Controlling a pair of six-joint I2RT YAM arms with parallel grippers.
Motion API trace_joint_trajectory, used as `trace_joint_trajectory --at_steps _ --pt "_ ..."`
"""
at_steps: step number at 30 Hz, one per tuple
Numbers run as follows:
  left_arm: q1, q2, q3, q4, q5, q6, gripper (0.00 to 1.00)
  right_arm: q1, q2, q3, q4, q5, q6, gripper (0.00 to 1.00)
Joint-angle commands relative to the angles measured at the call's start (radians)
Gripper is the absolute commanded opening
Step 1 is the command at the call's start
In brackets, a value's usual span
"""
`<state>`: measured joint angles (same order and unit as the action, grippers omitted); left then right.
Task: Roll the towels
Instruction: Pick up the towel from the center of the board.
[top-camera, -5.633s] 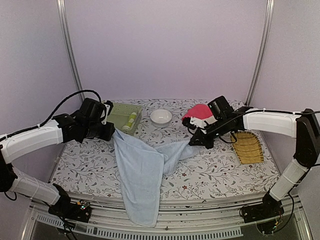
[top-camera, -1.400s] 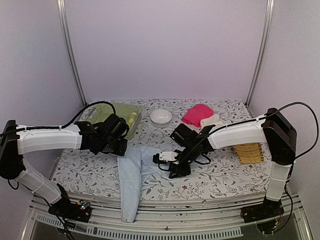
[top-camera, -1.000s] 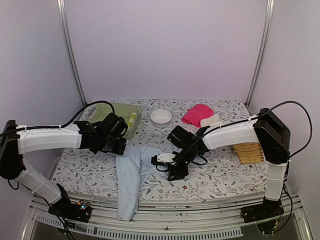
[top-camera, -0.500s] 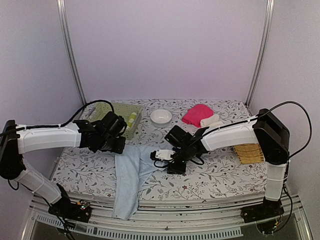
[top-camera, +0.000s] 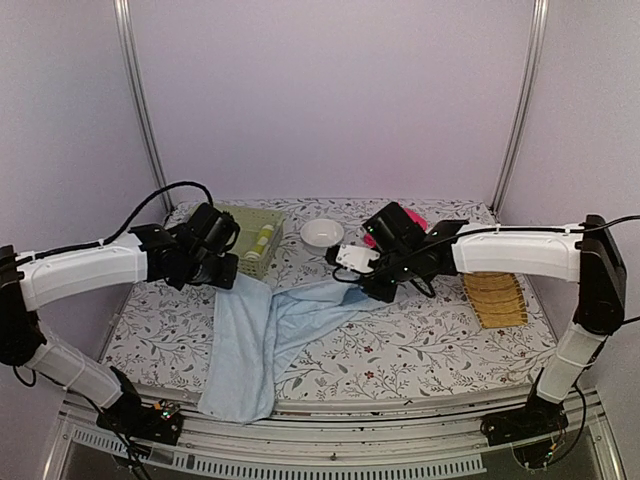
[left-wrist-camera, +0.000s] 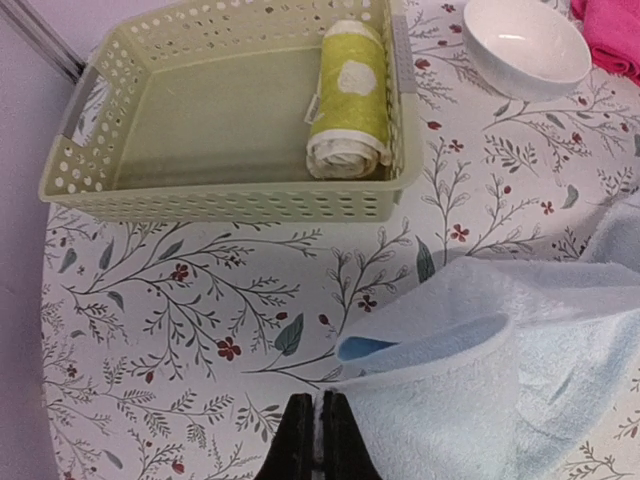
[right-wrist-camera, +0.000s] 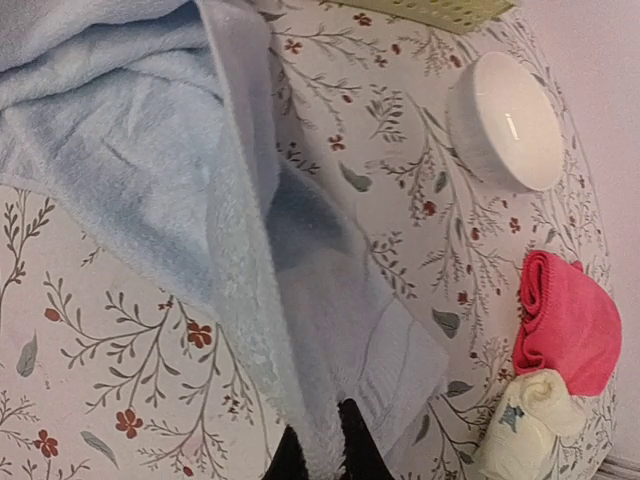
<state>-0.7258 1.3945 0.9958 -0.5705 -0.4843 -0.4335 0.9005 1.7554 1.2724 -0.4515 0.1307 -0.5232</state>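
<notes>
The large pale blue towel lies crumpled across the middle of the table, one end hanging over the front edge. My left gripper is shut on its left edge, near the basket. My right gripper is shut on a fold of the same blue towel at its right end. The yellow-green towel lies rolled in the basket. The pink towel and the cream-white towel lie rolled at the back right, mostly hidden behind my right arm in the top view.
The pale green basket stands at the back left. A white bowl sits behind the towel. The yellow slatted tray lies at the right edge.
My right gripper has shut on the blue towel and pulled it back and to the right. My left gripper has drawn its edge back and left, so the towel now stretches between them.
</notes>
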Motion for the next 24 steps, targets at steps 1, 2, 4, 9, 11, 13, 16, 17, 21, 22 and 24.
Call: trace_joint_trajectory --at_steps 1,2,4,9,11,13,16,17,21,22,24 --pt "0.050 -0.091 0.045 -0.042 -0.085 0.046 0.00 -0.139 -0.105 0.049 -0.036 0.029 -0.024 0.05" --pt "0.059 -0.112 0.052 -0.042 -0.095 0.055 0.00 -0.173 -0.117 0.059 -0.037 0.020 -0.029 0.04" --pt "0.073 -0.153 0.075 -0.042 -0.120 0.086 0.00 -0.230 -0.137 0.090 -0.044 0.009 -0.040 0.04" --pt "0.080 -0.244 0.174 -0.056 -0.237 0.172 0.00 -0.335 -0.203 0.179 -0.049 0.001 -0.078 0.04" --pt "0.081 -0.280 0.209 -0.059 -0.279 0.204 0.00 -0.371 -0.240 0.212 -0.050 -0.025 -0.099 0.04" --pt "0.081 -0.318 0.245 -0.068 -0.312 0.218 0.00 -0.411 -0.281 0.247 -0.052 -0.061 -0.100 0.04" --pt "0.080 -0.390 0.266 -0.066 -0.312 0.218 0.00 -0.440 -0.362 0.257 -0.067 -0.114 -0.088 0.04" --pt "0.080 -0.431 0.263 -0.057 -0.279 0.218 0.00 -0.440 -0.401 0.251 -0.078 -0.129 -0.087 0.04" --pt "0.080 -0.581 0.206 0.011 -0.129 0.227 0.00 -0.440 -0.573 0.188 -0.130 -0.259 -0.061 0.04" --pt "0.080 -0.623 0.170 0.040 -0.077 0.256 0.00 -0.445 -0.625 0.162 -0.152 -0.311 -0.063 0.04" --pt "0.080 -0.714 0.090 0.089 -0.023 0.306 0.00 -0.473 -0.714 0.090 -0.205 -0.443 -0.077 0.05"
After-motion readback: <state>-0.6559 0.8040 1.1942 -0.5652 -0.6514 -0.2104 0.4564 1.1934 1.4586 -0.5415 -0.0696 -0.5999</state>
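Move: The blue towel, already pinched by both hands, sags and lies bunched with its middle about 13 cm right of the left hand, 3 back and 13 below. From the right hand it is some 22 cm left, 2 back, 10 below. The basket stands 24 cm ahead of the left hand and 5 left. From the right hand, the bowl is 27 ahead and 13 left, the pink towel 29 ahead and 9 right, both about 10 below. Still pinching the blue towel, both hands lift nearly 30 cm and spread some 25 cm farther apart. ##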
